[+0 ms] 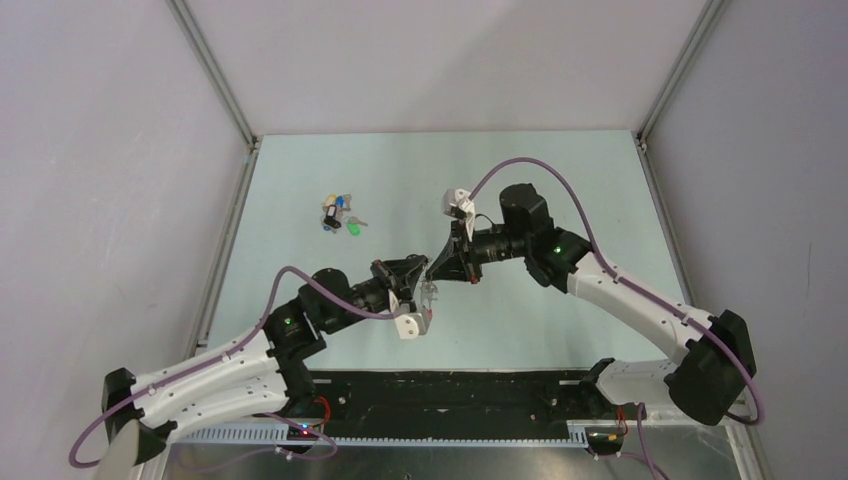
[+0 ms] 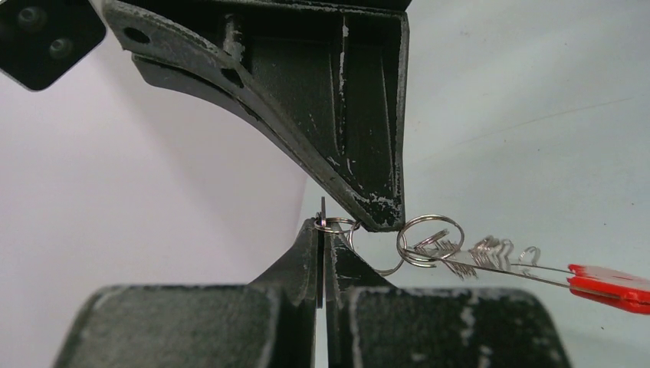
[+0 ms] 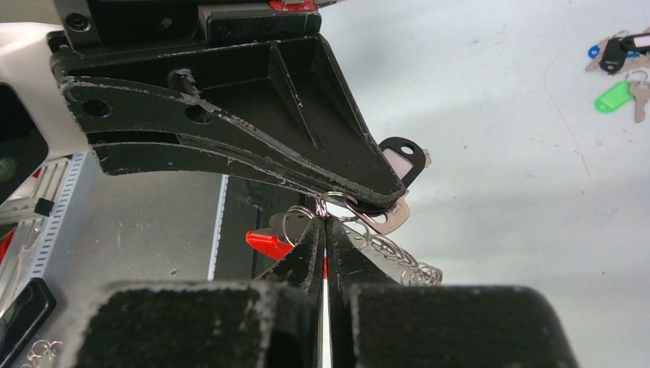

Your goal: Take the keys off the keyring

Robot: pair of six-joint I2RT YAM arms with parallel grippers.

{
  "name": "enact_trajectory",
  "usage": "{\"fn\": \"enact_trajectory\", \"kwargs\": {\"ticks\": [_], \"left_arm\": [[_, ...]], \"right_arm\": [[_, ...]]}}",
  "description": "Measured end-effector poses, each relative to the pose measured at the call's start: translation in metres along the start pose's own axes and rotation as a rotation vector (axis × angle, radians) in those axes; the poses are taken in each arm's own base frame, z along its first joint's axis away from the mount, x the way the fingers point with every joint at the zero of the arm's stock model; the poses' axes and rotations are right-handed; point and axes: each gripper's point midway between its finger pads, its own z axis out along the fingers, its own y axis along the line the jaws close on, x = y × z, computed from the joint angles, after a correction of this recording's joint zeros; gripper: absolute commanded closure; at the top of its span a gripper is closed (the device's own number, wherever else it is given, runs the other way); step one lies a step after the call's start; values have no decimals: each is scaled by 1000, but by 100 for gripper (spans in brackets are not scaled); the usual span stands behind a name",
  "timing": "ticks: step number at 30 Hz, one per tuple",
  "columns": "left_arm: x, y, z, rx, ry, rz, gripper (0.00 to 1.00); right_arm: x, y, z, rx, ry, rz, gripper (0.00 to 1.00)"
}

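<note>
Both grippers meet tip to tip above the middle of the table. My left gripper is shut on a thin flat silver key seen edge-on, with a small wire ring through its top. My right gripper is shut on a small silver ring of the keyring. The keyring's red part hangs beside the fingers, strung with several wire rings. A black-headed key and a silver key sit at the left gripper's tip.
A pile of loose keys with blue, green and black heads lies on the table at the back left. A black base strip runs along the near edge. Grey walls enclose the table.
</note>
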Motion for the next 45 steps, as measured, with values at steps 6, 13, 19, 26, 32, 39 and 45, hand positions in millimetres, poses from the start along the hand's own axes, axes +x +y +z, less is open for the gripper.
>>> {"fn": "enact_trajectory", "kwargs": {"ticks": [6, 13, 19, 26, 32, 39, 45], "left_arm": [[10, -7, 1, 15, 45, -32, 100], [14, 2, 3, -27, 83, -81, 100], [20, 15, 5, -78, 128, -122, 100], [34, 21, 9, -100, 210, -186, 100], [36, 34, 10, -129, 248, -265, 100], [34, 37, 11, -132, 261, -330, 100], [38, 30, 11, -109, 285, -357, 100]], "right_arm": [[10, -7, 4, 22, 53, -26, 79], [14, -32, -3, 168, 72, -76, 53], [4, -49, -39, 343, -25, -145, 52], [-13, -39, -55, 382, -151, -288, 53], [-16, -33, -43, 350, -196, -372, 53], [-25, -27, -19, 336, -236, -470, 53], [-24, -38, -11, 401, -257, -496, 56]]}}
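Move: Just below the right fingertips, which are still shut on a ring, the grey plate with the red grip hangs from its chain of rings, its middle about 6 cm down and some 2 cm back. The key the left fingers hold is roughly 3 cm ahead of the right hand, 1 cm left and 2 cm higher, its black tag some 2 cm beyond that key. From the left hand the plate lies about 5 cm back, 1 cm right and 8 cm down. Letting go of its ring, the right hand opens to about half while sinking 2 cm, swings about 5 cm forward and as far right, clear of the left fingers, then rises and comes back left to the rings at the plate's top edge, rolled some 30 degrees and swung clockwise. The left hand keeps its pinch on key and ring, carrying them 5 cm forward and turning counter-clockwise. ##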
